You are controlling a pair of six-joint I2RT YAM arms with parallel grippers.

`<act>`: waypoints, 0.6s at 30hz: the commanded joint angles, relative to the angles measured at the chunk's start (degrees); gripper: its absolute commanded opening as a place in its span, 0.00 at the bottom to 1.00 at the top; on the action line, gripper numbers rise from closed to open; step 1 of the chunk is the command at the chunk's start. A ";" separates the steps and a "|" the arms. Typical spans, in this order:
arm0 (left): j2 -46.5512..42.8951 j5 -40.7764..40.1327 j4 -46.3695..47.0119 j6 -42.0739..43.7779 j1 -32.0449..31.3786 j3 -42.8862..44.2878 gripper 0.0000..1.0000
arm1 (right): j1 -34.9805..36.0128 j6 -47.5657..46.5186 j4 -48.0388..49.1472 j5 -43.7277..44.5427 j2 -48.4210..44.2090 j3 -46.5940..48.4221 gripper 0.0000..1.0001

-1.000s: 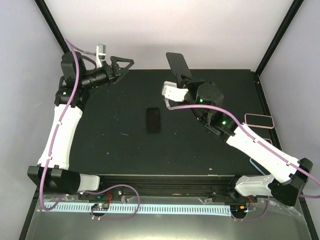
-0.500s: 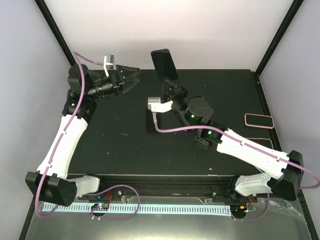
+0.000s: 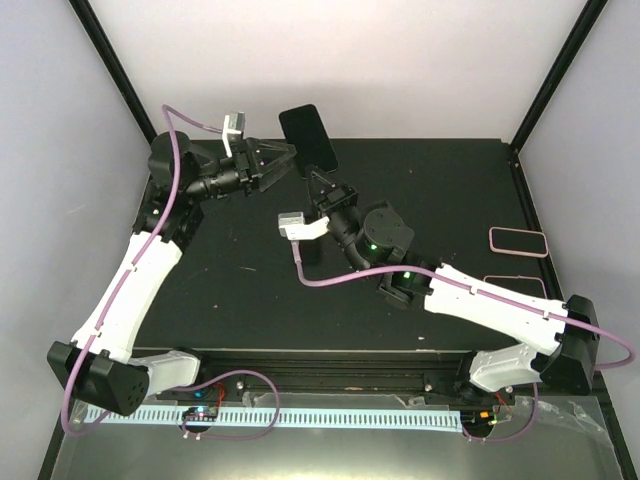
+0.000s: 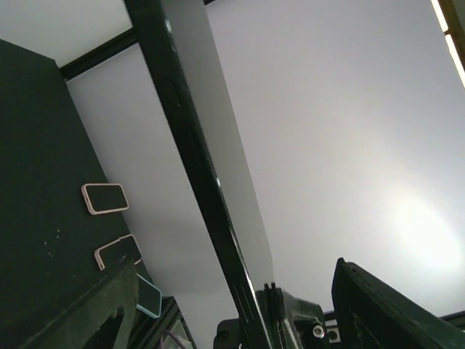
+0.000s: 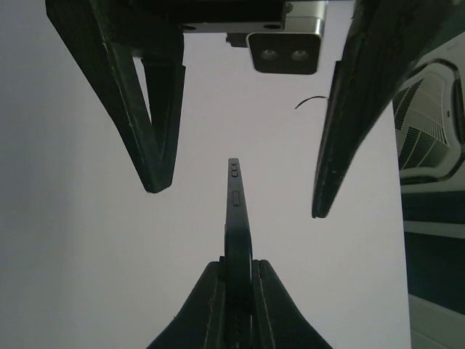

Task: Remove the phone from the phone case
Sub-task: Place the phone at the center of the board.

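Note:
A black phone in its black case (image 3: 307, 136) is held up above the far edge of the table, and I cannot tell phone from case. My right gripper (image 3: 321, 180) is shut on its lower end. In the right wrist view the phone (image 5: 234, 211) stands edge-on between my right gripper (image 5: 237, 291) pads. My left gripper (image 3: 284, 158) is open, its fingers (image 5: 149, 123) straddling the phone's upper end without touching. In the left wrist view the phone (image 4: 190, 153) runs diagonally through the open left gripper (image 4: 240, 309).
A dark flat device (image 3: 312, 252) lies mid-table, partly hidden under the right arm. Two pink-rimmed cases (image 3: 518, 241) (image 3: 515, 287) lie at the right edge, also in the left wrist view as pink cases (image 4: 105, 197) with a blue one (image 4: 149, 298). Black frame posts (image 3: 555, 75) stand at the corners.
The right arm has swung left, carrying the phone toward the left gripper. The left arm has come right, its fingers now around the phone's top and slightly narrower.

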 commanded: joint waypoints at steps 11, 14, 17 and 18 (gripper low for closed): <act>1.48 -0.62 5.54 -5.30 -0.31 -1.94 0.34 | 2.40 -3.19 8.97 1.49 0.08 -2.22 0.01; 1.56 -0.66 6.41 -5.94 -0.31 -2.44 0.26 | 2.67 -3.30 9.19 1.46 0.09 -2.78 0.01; 1.57 -0.63 6.48 -6.07 -0.31 -2.45 0.17 | 2.72 -3.30 9.77 1.07 -0.32 -3.82 0.01; 1.61 -0.59 6.58 -6.11 -0.31 -2.45 0.14 | 2.72 -3.18 9.82 0.95 -0.54 -4.09 0.01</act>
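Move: The right hand already grips one end of the phone; the phone's middle is about 6 cm ahead, 2 cm left and 3 cm above. From the left hand, whose open fingers straddle the phone's edge, that middle lies some 4 cm ahead, 5 cm right and 2 cm above. The black case on the board is roughly 35 cm below the left hand, 1 cm ahead and 5 cm right. The left fingers close nearly onto the phone's edge, easing 1 cm forward and down; the right sinks 1.5 cm, still holding. ##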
